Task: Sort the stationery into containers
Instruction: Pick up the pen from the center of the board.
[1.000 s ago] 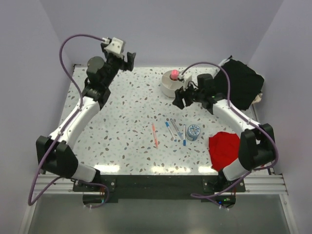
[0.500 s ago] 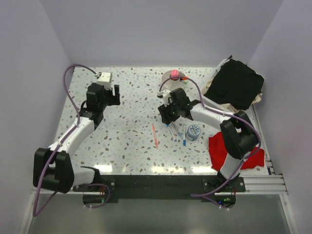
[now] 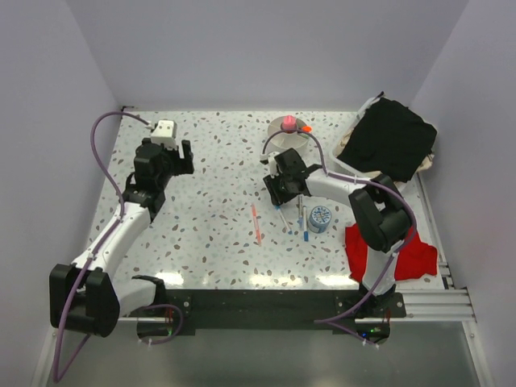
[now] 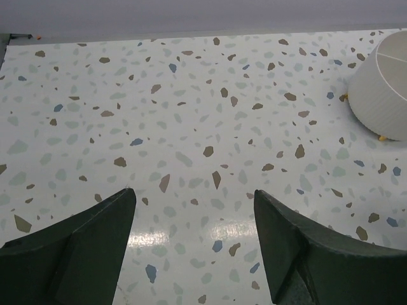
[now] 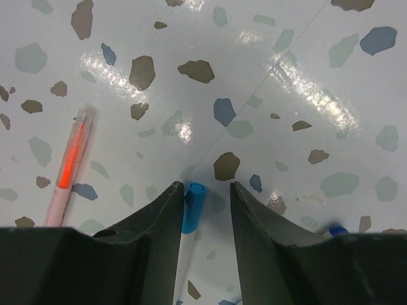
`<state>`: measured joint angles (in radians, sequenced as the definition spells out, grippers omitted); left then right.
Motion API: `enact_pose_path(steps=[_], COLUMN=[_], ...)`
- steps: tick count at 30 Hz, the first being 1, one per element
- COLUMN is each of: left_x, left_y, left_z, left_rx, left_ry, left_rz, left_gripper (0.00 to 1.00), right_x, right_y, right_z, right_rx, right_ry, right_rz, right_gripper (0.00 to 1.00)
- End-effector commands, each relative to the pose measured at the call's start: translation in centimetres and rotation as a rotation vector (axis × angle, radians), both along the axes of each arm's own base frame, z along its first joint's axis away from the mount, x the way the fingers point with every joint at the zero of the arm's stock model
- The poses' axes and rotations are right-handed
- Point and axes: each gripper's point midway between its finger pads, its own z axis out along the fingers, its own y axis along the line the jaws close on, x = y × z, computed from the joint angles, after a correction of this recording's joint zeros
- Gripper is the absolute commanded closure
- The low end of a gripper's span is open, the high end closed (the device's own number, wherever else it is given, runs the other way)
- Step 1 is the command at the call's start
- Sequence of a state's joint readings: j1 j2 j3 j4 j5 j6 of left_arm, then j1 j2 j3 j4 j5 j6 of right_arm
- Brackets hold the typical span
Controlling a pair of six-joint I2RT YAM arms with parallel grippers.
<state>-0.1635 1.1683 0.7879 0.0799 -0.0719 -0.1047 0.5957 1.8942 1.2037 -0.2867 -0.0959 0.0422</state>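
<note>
The round white bowl (image 3: 278, 134) stands at the back middle and holds a pink-capped stick (image 3: 288, 122) and an orange-and-black highlighter (image 3: 305, 127). Its ribbed side shows in the left wrist view (image 4: 381, 89). My right gripper (image 3: 280, 193) is low over the slim blue-and-white pens (image 3: 305, 223). In the right wrist view the gripper (image 5: 205, 190) is open, with its fingers on either side of one blue pen cap (image 5: 192, 206); the cap touches the left finger. A thin pink pen (image 3: 256, 223) lies to the left and also shows in the right wrist view (image 5: 68, 168). My left gripper (image 3: 179, 159) is open and empty above the bare table, as the left wrist view (image 4: 194, 194) shows.
A small round blue object (image 3: 320, 218) sits right of the pens. A red cloth (image 3: 387, 246) lies at the front right. A white basket with black cloth (image 3: 391, 137) stands at the back right. Walls close in the table on three sides.
My right gripper moved from beside the bowl down to the pens and now straddles one blue cap. My left arm came down and forward at the table's left.
</note>
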Motion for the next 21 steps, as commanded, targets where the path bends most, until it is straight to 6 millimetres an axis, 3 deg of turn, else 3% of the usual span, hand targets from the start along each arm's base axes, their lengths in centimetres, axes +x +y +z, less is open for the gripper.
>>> enact_pose_path(steps=[1, 6, 11, 13, 14, 18, 19, 21], left_x=[0.3, 0.5, 0.9, 1.0, 1.1, 1.6, 2.0, 2.4], left_y=[0.7, 1.2, 0.9, 0.9, 0.9, 0.3, -0.2, -0.6], left_z=[1.9, 1.9, 2.2, 2.2, 2.2, 2.3, 2.4, 2.7], left_rx=[-0.021, -0.017, -0.022, -0.02, -0.017, -0.019, -0.027, -0.03], left_ry=[-0.061, -0.071, -0.082, -0.084, -0.084, -0.082, -0.083, -0.087], left_rz=[0.031, 0.042, 0.028, 0.024, 0.023, -0.006, -0.028, -0.049], left_gripper=[0.2, 0.2, 0.2, 0.2, 0.2, 0.2, 0.2, 0.21], right_x=[-1.3, -2.9, -4.6, -4.4, -4.1, -2.4, -0.9, 0.3], right_y=[-0.2, -0.1, -0.6, -0.7, -0.5, 1.4, 2.3, 3.5], right_z=[-0.5, -1.0, -1.6, -1.2, -0.7, 3.7, 6.5, 10.0], right_rx=[-0.029, -0.048, -0.067, -0.068, -0.063, 0.004, 0.03, 0.1], right_ry=[0.036, 0.052, 0.095, 0.081, 0.065, -0.017, -0.089, -0.162], right_rz=[-0.005, 0.02, 0.02, 0.017, 0.019, 0.085, 0.124, 0.163], right_gripper=[0.62, 0.65, 0.86, 0.98, 1.0, 1.0, 1.0, 1.0])
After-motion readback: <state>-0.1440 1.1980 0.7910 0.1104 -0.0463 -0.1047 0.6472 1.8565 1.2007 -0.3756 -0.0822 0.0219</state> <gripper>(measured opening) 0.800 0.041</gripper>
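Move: The blue-capped pen lies slantwise just under the right hand, its capped end almost between the fingers and its middle about 6 cm back and 2 cm right, 1 cm lower. From this hand, the orange pen is some 8 cm back and 6 cm left, the silver pen about 4 cm back and 4 cm right, and the tape roll some 6 cm back and 12 cm right. From the left hand, the blue-capped pen is roughly 10 cm back, 29 cm right and 19 cm down. Keep the right gripper low and pointed steeply down, and draw it back about 2.5 cm onto the capped end of the blue-capped pen. As it slides back, shut the part-open fingers fully and pinch the pen by its blue end, then just begin to rise with a slight wrist turn. ##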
